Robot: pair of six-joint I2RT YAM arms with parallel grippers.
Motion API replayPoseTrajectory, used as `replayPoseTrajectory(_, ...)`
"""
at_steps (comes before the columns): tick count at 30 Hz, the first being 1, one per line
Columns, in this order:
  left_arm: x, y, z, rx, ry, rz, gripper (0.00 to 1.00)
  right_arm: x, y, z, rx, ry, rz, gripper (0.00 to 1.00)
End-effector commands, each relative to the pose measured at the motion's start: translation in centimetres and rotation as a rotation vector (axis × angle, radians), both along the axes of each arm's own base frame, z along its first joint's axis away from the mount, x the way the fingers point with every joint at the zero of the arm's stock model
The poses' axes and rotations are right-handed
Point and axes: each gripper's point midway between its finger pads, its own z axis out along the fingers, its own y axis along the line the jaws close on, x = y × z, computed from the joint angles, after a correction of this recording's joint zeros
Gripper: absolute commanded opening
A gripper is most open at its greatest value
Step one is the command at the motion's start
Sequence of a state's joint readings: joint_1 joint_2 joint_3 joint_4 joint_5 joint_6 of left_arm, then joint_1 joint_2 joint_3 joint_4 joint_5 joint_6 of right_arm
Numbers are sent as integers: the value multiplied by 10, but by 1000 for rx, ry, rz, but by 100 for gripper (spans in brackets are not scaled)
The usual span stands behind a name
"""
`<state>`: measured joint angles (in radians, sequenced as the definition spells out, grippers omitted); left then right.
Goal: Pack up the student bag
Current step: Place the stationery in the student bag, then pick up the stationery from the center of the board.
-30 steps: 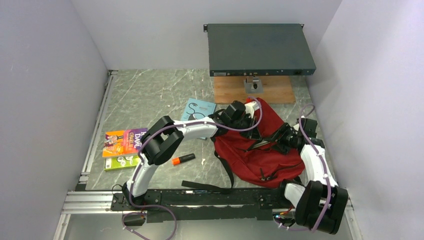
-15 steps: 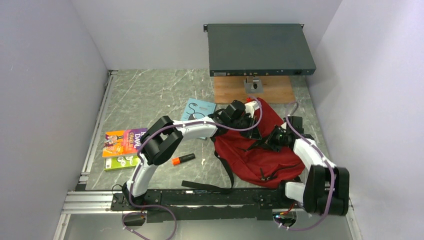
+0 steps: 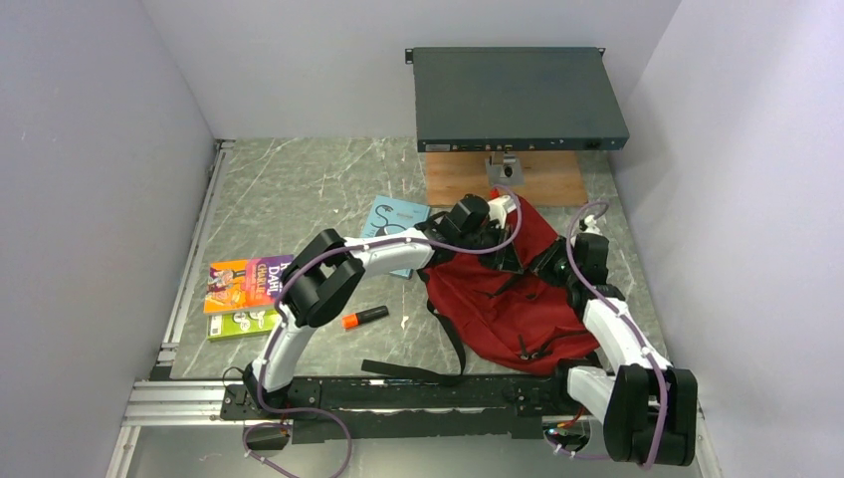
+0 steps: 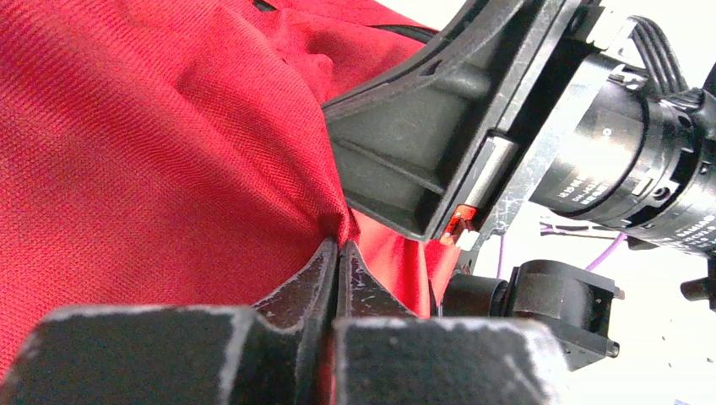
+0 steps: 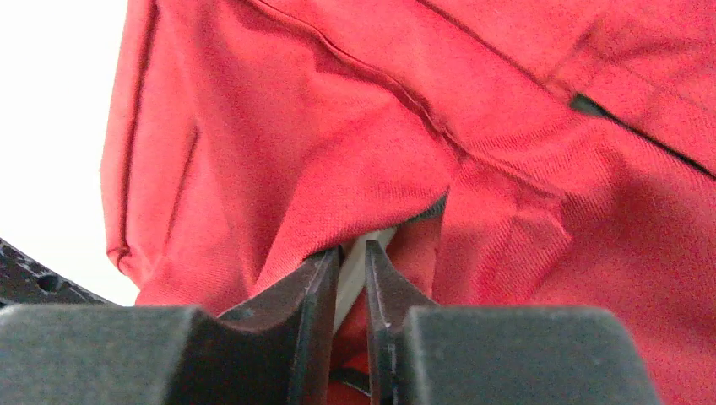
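The student bag, dark red with black straps, lies crumpled right of the table's middle. My left gripper sits at its upper left edge. In the left wrist view, that gripper is shut on a pinched fold of the bag's red fabric, with the right arm's black body close behind. My right gripper is at the bag's upper right. In the right wrist view, its jaws stand almost together, with a fold of the red cloth and a pale strip between them.
A teal book lies just left of the bag, partly under my left arm. A colourful book and a green one lie at the left, with an orange marker nearby. A dark flat device stands on a wooden board at the back.
My right gripper has moved a little toward the back over the bag, and its jaws have narrowed onto the fabric. The left arm has kept still.
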<state>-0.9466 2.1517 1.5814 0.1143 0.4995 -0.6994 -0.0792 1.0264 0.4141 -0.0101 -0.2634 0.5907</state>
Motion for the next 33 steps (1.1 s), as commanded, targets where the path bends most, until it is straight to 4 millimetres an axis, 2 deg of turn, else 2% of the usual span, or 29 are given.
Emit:
replayPoseTrajectory(1,-10,-9,21,-44,66,-37,10,-5,-16,12,-72,48,-63,22)
replayPoseTrajectory(5,-10,-4,37,-38,24,-36,32,-34,-10,20,-67,104,-47,27)
replayPoseTrajectory(8,-12,6,54,-36,-14,-47,45,-46,-11,31,-101,113,-36,30)
replayPoseTrajectory(10,-17,20,60,-16,-22,-47,49,-49,-8,42,-112,84,-14,32)
replayPoseTrajectory(11,-19,27,72,-27,-43,-46,54,-48,-7,50,-116,66,-9,33)
replayPoseTrajectory(13,-22,45,82,-14,-72,-30,65,-45,-4,66,-138,29,3,35)
replayPoseTrajectory(15,-27,66,94,0,-114,-11,71,-41,5,84,-185,-14,48,37)
replayPoseTrajectory(18,-33,106,102,46,-181,42,74,-37,27,113,-243,-102,138,41)
replayPoseTrajectory(21,-43,155,107,95,-247,133,75,-36,72,132,-276,-207,307,52)
replayPoseTrajectory(22,-48,172,111,99,-270,164,75,-39,95,132,-285,-232,395,56)
replayPoseTrajectory(23,-52,192,100,137,-276,206,76,-46,126,125,-303,-233,505,59)
replayPoseTrajectory(24,-57,207,111,120,-298,242,78,-51,150,123,-315,-250,589,62)
replayPoseTrajectory(26,-66,242,105,149,-311,328,80,-69,200,118,-350,-292,766,70)
replayPoseTrajectory(28,-77,270,111,134,-332,387,82,-88,243,114,-354,-355,933,78)
replayPoseTrajectory(30,-88,296,118,105,-352,443,84,-103,272,107,-303,-412,1066,88)
replayPoseTrajectory(33,-100,330,131,53,-368,539,89,-109,299,95,-265,-476,1202,97)
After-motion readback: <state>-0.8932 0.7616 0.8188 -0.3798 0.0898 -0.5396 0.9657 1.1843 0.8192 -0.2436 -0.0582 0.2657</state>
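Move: The highlighter lies on the open table some 37 cm to the left of the left hand, 5 cm nearer the base and 12 cm below. From the right hand it is about 39 cm left, 9 cm back and 7 cm down. The blue book is roughly 17 cm beyond the highlighter and 7 cm to its right; the loose strap end lies 10 cm nearer the base and 14 cm to its right. The bag's red cloth, still pinched at 0.0 s, is let go as the left fingers spread wide; that hand then sweeps nearly 30 cm left, rising and drawing back towards the highlighter. The right hand backs up out of the bag mouth, opens wide and swings some 25 cm left and 11 cm back, yawing about 60 degrees counter-clockwise and dipping at the end. ##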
